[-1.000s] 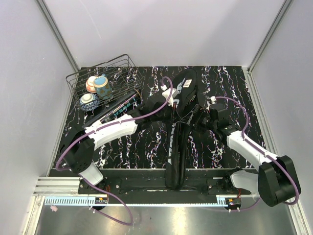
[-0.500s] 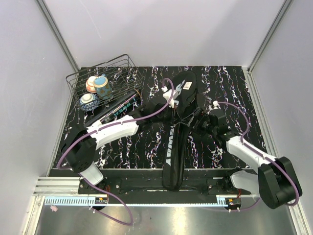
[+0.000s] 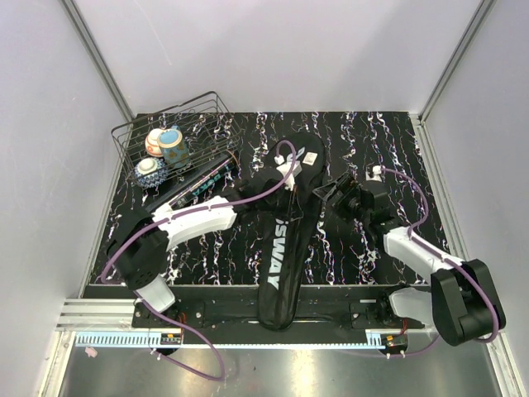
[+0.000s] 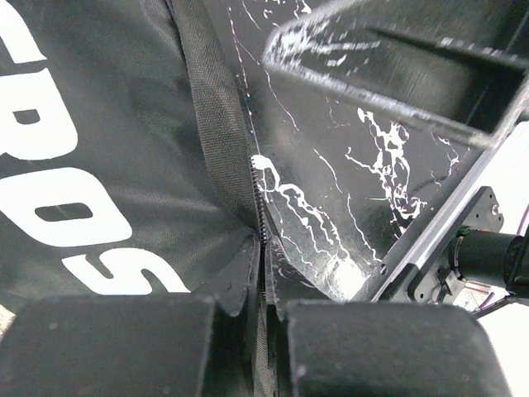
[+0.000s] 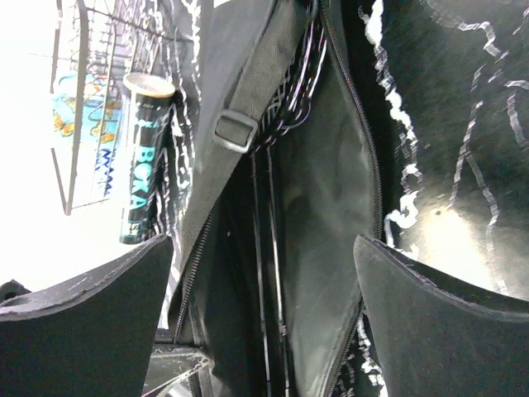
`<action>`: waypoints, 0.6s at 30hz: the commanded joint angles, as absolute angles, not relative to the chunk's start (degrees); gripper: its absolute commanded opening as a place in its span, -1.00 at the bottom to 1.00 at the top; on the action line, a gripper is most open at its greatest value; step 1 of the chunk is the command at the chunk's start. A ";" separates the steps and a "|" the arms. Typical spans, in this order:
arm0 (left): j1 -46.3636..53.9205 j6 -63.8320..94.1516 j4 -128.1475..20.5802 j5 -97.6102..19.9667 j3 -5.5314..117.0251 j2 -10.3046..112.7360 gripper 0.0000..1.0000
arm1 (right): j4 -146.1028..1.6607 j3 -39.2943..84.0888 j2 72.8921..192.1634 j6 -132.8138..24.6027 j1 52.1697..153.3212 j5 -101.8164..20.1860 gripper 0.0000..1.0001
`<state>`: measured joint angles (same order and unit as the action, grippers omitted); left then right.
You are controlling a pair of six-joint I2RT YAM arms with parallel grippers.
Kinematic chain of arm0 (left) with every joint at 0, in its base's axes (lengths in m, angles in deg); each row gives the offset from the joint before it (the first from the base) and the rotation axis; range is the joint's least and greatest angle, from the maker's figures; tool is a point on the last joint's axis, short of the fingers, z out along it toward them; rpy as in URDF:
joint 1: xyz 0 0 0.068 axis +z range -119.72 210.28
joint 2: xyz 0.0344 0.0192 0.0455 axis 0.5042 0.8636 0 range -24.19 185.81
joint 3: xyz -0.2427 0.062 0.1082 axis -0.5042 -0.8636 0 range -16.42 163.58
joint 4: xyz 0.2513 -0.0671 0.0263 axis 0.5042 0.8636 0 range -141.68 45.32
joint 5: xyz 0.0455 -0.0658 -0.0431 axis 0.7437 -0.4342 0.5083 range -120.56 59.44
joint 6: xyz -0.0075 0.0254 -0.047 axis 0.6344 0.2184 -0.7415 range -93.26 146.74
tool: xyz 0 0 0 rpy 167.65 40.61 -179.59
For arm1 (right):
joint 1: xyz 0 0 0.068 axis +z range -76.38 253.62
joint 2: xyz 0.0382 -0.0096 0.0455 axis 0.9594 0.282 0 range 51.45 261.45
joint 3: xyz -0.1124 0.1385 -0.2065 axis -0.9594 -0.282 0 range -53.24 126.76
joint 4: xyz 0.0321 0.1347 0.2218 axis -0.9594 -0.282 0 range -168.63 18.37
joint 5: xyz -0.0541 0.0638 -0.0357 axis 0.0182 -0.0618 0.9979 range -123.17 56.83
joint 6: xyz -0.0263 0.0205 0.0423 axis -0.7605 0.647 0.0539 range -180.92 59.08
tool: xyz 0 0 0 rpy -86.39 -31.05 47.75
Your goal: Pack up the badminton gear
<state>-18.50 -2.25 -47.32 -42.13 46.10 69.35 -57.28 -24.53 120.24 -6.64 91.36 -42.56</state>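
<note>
The black CROSSWAY bag (image 3: pixel 283 248) lies lengthwise down the middle of the table, its wide end at the far side. My left gripper (image 3: pixel 287 180) is shut on the bag's zipper edge (image 4: pixel 258 207), with the fabric pinched between its jaws (image 4: pixel 264 285). My right gripper (image 3: pixel 331 193) hovers open just right of the bag's wide end. In the right wrist view the bag (image 5: pixel 331 207) gapes open between the gripper's (image 5: pixel 263 246) fingers, and thin racket shafts (image 5: pixel 266 273) and strings (image 5: pixel 299 70) show inside. A long black tube (image 3: pixel 201 185) with teal lettering lies by the basket. No shuttlecocks are in view.
A black wire basket (image 3: pixel 132 136) stands at the far left with patterned bowls (image 3: pixel 162 145) in it. The tube (image 5: pixel 140 157) leans against the basket's front. Metal frame posts and white walls close in the table on three sides.
The bag's near end has swung to the left and its wide end has shifted with the left gripper. The right gripper has drawn back to the right and its jaws have spread wider.
</note>
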 commanded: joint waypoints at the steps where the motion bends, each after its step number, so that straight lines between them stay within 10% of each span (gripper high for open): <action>1: -18.76 -1.04 -45.54 -44.01 50.81 73.01 -1.00 | -58.53 -19.50 122.96 -14.05 85.51 -45.01 0.95; 10: -19.03 -1.56 -44.56 -43.40 53.01 78.29 -1.00 | -53.70 -10.35 140.27 -20.31 77.49 -63.93 0.78; 18: -19.03 -1.30 -44.82 -42.78 51.17 76.45 -1.00 | -54.31 -2.98 151.19 -23.30 73.97 -66.99 0.04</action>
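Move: The open zip edge on the bag's far right part lies about 12 cm ahead of the right hand, 2 cm to its right and 8 cm below; the white label on the bag is roughly 3 cm beyond that edge and 5 cm to its left. Under the left hand, which already pinches the near stretch of zip edge, the bag's bed lies some 7 cm straight down, with the SWAY lettering about 11 cm back and 5 cm left. The bag's zip edge, still pinched in the shut left fingers, is lowered about 5 cm towards the table with a slight tilt. Meanwhile the right hand reaches forward some 9 cm, sinking and swinging about 5 cm right, along the bag towards its far zip edge; on the way down its wide-open fingers close to about half around that edge, though contact can't be made out. ##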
